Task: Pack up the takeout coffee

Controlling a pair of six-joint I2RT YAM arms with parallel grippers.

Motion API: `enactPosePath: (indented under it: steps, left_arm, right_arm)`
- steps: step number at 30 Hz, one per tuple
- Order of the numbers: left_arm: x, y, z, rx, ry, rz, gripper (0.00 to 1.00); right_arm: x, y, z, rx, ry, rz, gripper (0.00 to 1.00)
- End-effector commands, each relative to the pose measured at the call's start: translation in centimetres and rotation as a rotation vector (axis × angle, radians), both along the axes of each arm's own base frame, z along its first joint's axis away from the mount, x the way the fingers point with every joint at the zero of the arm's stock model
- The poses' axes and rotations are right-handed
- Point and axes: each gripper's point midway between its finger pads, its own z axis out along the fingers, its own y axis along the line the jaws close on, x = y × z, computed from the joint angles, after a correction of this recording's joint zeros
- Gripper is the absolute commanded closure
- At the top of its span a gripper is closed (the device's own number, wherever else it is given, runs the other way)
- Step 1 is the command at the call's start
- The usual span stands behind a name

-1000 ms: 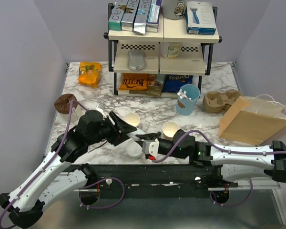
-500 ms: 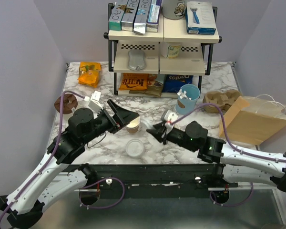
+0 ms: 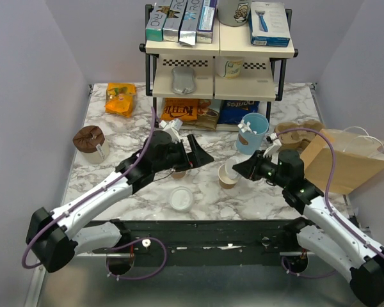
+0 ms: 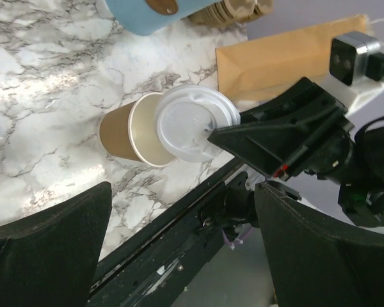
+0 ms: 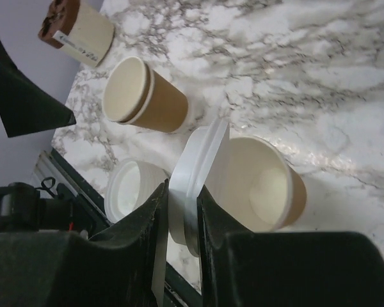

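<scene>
The takeout coffee stands in two parts: a tan paper cup [image 3: 227, 180] [image 4: 118, 133] [image 5: 259, 188] with an open top, and its white lid [image 3: 233, 165] [image 4: 191, 121] [image 5: 193, 182]. My right gripper [image 3: 239, 169] [image 5: 181, 192] is shut on the lid's edge. It holds the lid tilted against the cup's rim, not seated. My left gripper [image 3: 201, 155] [image 4: 182, 188] hangs wide open with nothing in it, just left of the cup and above the table.
A second tan cup [image 5: 144, 96] without a lid stands under my left arm. A spare white lid [image 3: 181, 198] [image 5: 129, 188] lies near the front edge. Blue cup [image 3: 251, 133], cup carrier [image 3: 293, 135] and brown paper bag [image 3: 339, 165] sit right; shelf rack [image 3: 217, 64] behind.
My left gripper has opened wide and swung back and right. The right gripper has carried the white lid from the front middle over to the open cup.
</scene>
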Motion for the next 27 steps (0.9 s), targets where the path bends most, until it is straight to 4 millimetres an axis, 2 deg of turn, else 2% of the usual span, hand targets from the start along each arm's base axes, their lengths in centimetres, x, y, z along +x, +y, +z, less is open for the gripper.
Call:
enactPosePath:
  steps: [1, 3, 7, 12, 17, 20, 22, 26, 27]
  left_arm:
    - [0.0, -3.7, -0.4, -0.036, -0.049, -0.15, 0.01]
    - [-0.3, -4.5, -1.0, -0.037, -0.028, -0.187, 0.01]
    - [0.7, -5.2, -2.0, -0.002, -0.026, -0.179, 0.01]
    - [0.5, -5.8, -3.4, 0.02, 0.003, -0.194, 0.01]
    - [0.3, -7.4, -4.7, 0.035, 0.027, -0.229, 0.01]
    - [0.2, -8.1, -5.5, 0.051, 0.043, -0.245, 0.01]
    - [0.0, -8.6, -6.1, 0.063, 0.054, -0.255, 0.01]
    - [0.3, -9.1, -6.5, 0.082, 0.052, -0.254, 0.01]
    - [0.3, -8.8, -7.1, 0.11, 0.067, -0.239, 0.01]
  right_arm:
    - [-1.0, -0.3, -1.8, 0.097, 0.183, 0.024, 0.72]
    - [-0.6, -0.5, -1.9, 0.101, 0.19, 0.003, 0.71]
    - [-0.3, -0.6, -2.0, 0.129, 0.203, -0.01, 0.7]
    - [0.0, -1.0, -2.6, 0.141, 0.223, -0.04, 0.68]
    - [0.1, -1.1, -3.4, 0.149, 0.249, -0.061, 0.65]
    - [0.4, -1.4, -3.9, 0.141, 0.259, -0.087, 0.61]
    - [0.4, -1.4, -4.0, 0.141, 0.258, -0.091, 0.55]
    - [0.7, -1.8, -3.8, 0.132, 0.248, -0.113, 0.5]
    - [0.7, -1.9, -3.8, 0.128, 0.243, -0.12, 0.48]
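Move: The right hand still holds the lid, its middle just ahead and about 2 cm left of the hand point. The open cup is roughly 3 cm to that hand's left and 11 cm below. From the cup, the cup stack stands about 19 cm left and 3 cm farther out, the lid stack some 17 cm left and 7 cm nearer. From the left hand, the held lid is about 9 cm right, 2 cm ahead and 7 cm lower. Lower the right gripper about 4 cm, easing slightly left and tipping its fingers some 15 degrees further down, to bring the lid onto the cup's mouth; then loosen its fingers part-way. Meanwhile bring the wide-open left gripper right and down, about 8 cm each way, turning clockwise a little, until its fingertips come close to the lid and cup rim. ##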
